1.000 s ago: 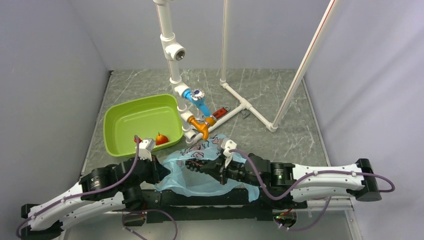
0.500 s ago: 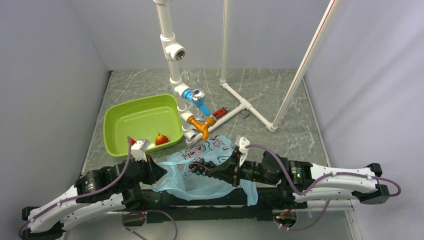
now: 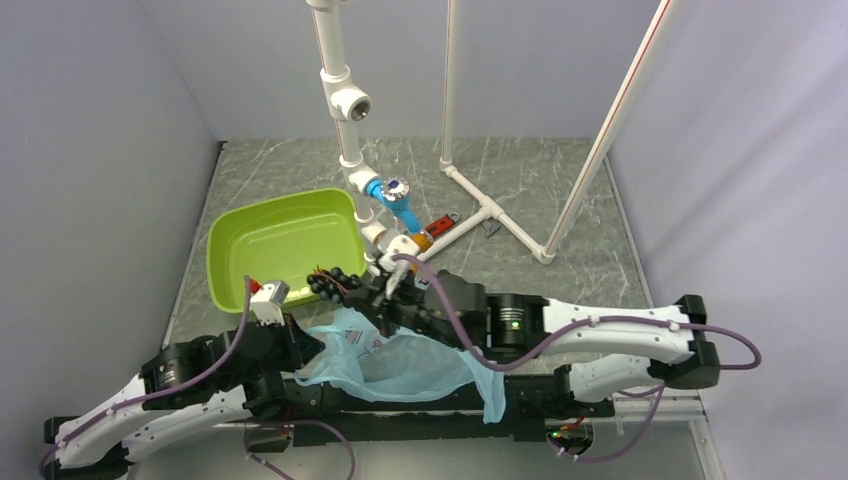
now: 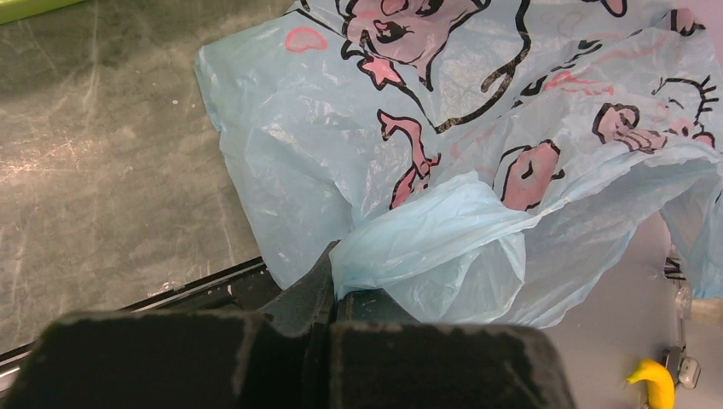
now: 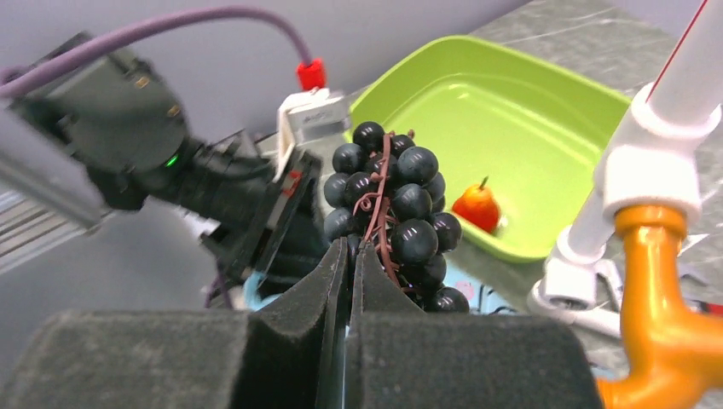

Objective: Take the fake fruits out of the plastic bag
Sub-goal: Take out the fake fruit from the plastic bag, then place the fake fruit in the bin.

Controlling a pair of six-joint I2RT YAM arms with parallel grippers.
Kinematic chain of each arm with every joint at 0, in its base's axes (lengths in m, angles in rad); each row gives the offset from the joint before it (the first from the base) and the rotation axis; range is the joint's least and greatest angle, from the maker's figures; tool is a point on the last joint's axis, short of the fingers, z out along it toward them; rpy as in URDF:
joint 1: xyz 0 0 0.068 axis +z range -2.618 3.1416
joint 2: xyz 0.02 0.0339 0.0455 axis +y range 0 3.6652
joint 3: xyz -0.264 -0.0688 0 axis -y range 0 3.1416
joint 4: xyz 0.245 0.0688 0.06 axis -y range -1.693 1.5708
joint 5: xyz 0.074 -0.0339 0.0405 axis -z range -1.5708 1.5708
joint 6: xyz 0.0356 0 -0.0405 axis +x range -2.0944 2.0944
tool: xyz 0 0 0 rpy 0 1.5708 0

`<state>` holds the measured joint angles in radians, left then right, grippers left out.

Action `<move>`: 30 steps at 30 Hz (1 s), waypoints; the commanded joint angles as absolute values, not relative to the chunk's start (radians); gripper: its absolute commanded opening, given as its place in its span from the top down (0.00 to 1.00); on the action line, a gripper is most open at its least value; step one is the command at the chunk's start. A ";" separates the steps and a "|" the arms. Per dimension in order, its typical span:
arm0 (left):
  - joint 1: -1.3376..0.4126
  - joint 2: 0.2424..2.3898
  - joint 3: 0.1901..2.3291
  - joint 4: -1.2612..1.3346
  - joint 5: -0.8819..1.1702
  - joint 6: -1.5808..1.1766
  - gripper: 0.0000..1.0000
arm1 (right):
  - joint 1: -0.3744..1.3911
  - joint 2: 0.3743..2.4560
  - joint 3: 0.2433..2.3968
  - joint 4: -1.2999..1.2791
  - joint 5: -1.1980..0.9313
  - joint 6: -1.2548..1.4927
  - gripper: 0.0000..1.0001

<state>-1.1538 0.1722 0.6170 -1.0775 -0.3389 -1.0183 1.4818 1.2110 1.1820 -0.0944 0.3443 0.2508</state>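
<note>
A dark bunch of grapes (image 5: pixel 392 204), one of the fake fruits, hangs in the air with my right gripper (image 5: pixel 351 251) shut on its stem side. In the top view the grapes (image 3: pixel 330 283) sit over the near right corner of the lime-green tub (image 3: pixel 270 240), with the right gripper (image 3: pixel 362 296) just to the right of them. The light-blue plastic bag (image 3: pixel 410 365) lies crumpled near the arm bases. My left gripper (image 4: pixel 332 257) is shut on a fold of the plastic bag (image 4: pixel 477 153) and, from above, the left gripper (image 3: pixel 303 338) sits at the bag's left edge.
A small red-orange fruit (image 5: pixel 476 207) lies inside the green tub (image 5: pixel 511 111). A white pipe frame (image 3: pixel 350 100) with blue and orange fittings (image 5: pixel 652 281) stands right beside the tub and my right arm. A slanted white pole (image 3: pixel 600 140) rises at the back right.
My right gripper has carried the grapes up and to the left, from over the bag to the tub's near corner. The left arm has shifted slightly left, still pinching the bag.
</note>
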 commanded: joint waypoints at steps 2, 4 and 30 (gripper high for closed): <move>-1.158 0.128 0.653 -1.107 -0.377 -1.048 1.00 | 1.497 1.391 1.398 -0.149 0.597 0.168 1.00; -1.158 0.114 0.652 -1.105 -0.381 -1.048 1.00 | 1.498 1.459 1.466 -0.159 0.650 0.147 1.00; -1.158 0.068 0.644 -1.105 -0.387 -1.060 1.00 | 1.298 2.048 2.013 -0.198 0.708 -0.040 0.76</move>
<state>-1.1538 0.0784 0.6186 -1.1088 -0.3656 -1.0451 1.3293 2.0365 1.9099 -0.1936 0.7364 -0.0357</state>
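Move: The green tub's middle lies about 26 cm ahead of the right hand, 20 cm to its left and some 31 cm below; the right hand already holds the black grapes. In the tub the pear sits roughly 21 cm ahead and 12 cm left of that hand. The orange tap stands 20 cm ahead and 7 cm to its right, 20 cm lower. From the left hand the tub is 26 cm ahead, 13 cm left and 12 cm below. Swing the right hand with the pinched grapes forward about 16 cm and left about 12 cm, away from the bag to over the tub's near right part, sinking some 7 cm, mostly in the second half. Turn the wrist clockwise and tip the fingers further down on the way; finish going almost straight forward. Keep the bag's rim pinched in the left gripper. ##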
